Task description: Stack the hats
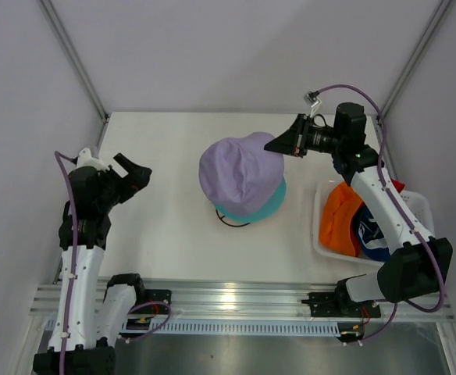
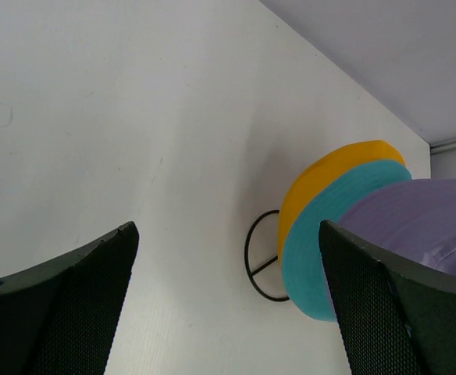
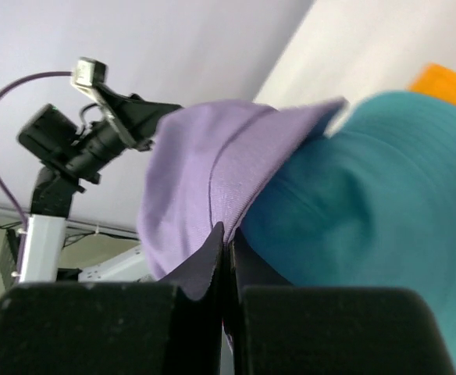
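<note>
A lavender hat (image 1: 240, 173) lies over a teal hat (image 1: 268, 205) on the stack at the table's middle. In the left wrist view a yellow hat (image 2: 329, 176) shows under the teal hat (image 2: 333, 226) and the lavender hat (image 2: 423, 219). My right gripper (image 1: 277, 144) is shut on the lavender hat's brim (image 3: 212, 195) at the stack's far right side, its pads pinching the fabric above the teal hat (image 3: 368, 203). More hats, orange (image 1: 340, 219), navy (image 1: 371, 232) and a sliver of red (image 1: 397, 186), lie in the basket. My left gripper (image 1: 138, 173) hangs open at the left, apart from the stack.
A white mesh basket (image 1: 419, 205) stands at the right edge of the table under my right arm. The black wire stand's ring (image 2: 261, 258) rests on the table beneath the stack. Grey walls close in the table's left, back and right sides.
</note>
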You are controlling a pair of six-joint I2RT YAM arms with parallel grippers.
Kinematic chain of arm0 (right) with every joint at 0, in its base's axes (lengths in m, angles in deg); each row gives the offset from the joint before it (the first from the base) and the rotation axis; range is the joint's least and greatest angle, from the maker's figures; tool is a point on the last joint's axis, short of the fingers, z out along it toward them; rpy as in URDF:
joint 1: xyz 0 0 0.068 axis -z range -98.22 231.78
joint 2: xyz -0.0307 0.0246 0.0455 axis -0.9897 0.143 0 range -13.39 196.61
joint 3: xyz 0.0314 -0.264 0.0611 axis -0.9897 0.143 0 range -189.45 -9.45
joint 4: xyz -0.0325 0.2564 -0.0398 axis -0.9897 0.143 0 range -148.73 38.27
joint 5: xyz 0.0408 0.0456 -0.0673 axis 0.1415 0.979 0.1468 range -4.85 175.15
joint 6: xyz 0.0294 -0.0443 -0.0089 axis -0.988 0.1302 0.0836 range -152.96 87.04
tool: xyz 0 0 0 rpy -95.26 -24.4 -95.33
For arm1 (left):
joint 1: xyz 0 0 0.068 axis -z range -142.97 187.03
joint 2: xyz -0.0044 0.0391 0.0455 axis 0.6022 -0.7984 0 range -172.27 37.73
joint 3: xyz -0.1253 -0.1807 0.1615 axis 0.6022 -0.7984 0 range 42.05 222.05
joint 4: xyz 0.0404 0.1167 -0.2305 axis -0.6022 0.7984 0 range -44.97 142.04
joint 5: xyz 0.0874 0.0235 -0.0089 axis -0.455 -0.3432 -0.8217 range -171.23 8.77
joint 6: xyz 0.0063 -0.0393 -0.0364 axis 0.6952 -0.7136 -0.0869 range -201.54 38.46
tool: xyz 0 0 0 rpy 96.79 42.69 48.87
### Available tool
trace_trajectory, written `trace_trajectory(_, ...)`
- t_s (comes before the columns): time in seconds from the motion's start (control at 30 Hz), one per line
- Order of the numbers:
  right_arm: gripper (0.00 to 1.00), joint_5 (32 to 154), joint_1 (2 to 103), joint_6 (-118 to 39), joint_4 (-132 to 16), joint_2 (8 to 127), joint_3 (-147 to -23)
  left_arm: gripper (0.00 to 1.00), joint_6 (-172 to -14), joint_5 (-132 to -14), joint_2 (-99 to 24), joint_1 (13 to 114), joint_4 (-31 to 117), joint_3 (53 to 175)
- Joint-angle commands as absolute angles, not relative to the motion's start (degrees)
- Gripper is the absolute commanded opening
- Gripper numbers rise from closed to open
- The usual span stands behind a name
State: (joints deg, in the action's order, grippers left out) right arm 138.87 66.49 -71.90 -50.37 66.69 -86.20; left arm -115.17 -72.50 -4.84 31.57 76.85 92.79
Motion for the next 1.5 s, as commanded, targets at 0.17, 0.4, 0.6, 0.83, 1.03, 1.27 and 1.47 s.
trace_trajectory(0.17,0.0,139.6,70.9,-64.1,-52.1,66.7,-76.3,0.96,-120.8,-62.0,-8.2,31.9,66.3,88.0)
trace_trajectory(0.4,0.0,137.3,74.4,-69.5,-68.1,66.4,-63.3,0.96,-123.6,-58.8,-12.8,36.6,56.7,85.9)
trace_trajectory(0.6,0.0,136.8,76.2,-66.1,-65.8,70.1,-63.8,0.93,-124.0,-53.5,-21.6,44.3,47.0,89.1)
trace_trajectory(0.83,0.0,137.4,76.5,-67.7,-68.4,73.2,-64.4,0.89,-124.6,-48.9,-29.7,49.5,33.5,88.5)
trace_trajectory(1.03,0.0,138.0,76.6,-65.7,-65.6,75.8,-67.3,0.86,-122.7,-42.2,-38.0,49.8,26.2,88.7)
trace_trajectory(1.27,0.0,139.1,76.5,-66.6,-64.5,79.4,-71.3,0.81,-124.9,-39.4,-44.4,49.9,21.2,90.8)
trace_trajectory(1.47,0.0,138.7,76.3,-65.9,-62.1,82.0,-74.7,0.71,-126.4,-38.7,-47.9,52.5,17.6,92.4)
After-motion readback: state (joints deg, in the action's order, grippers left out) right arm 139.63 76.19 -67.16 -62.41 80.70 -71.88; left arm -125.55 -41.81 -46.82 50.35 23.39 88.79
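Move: The right hand pinches the purple hat's brim over the rack; the teal hat it goes to is about 1 cm ahead, 6 left and 20 below, the yellow one some 4 cm beyond the teal. The orange hat lies 3 cm back, 21 right, 30 below. From the open left hand, the purple hat's middle is about 28 cm right, 2 back, roughly level; the teal is 31 right, 1 ahead, 11 below. Right sinks about 16 cm, then forward, still pinching the purple hat; left swings 20 cm right towards its brim. ##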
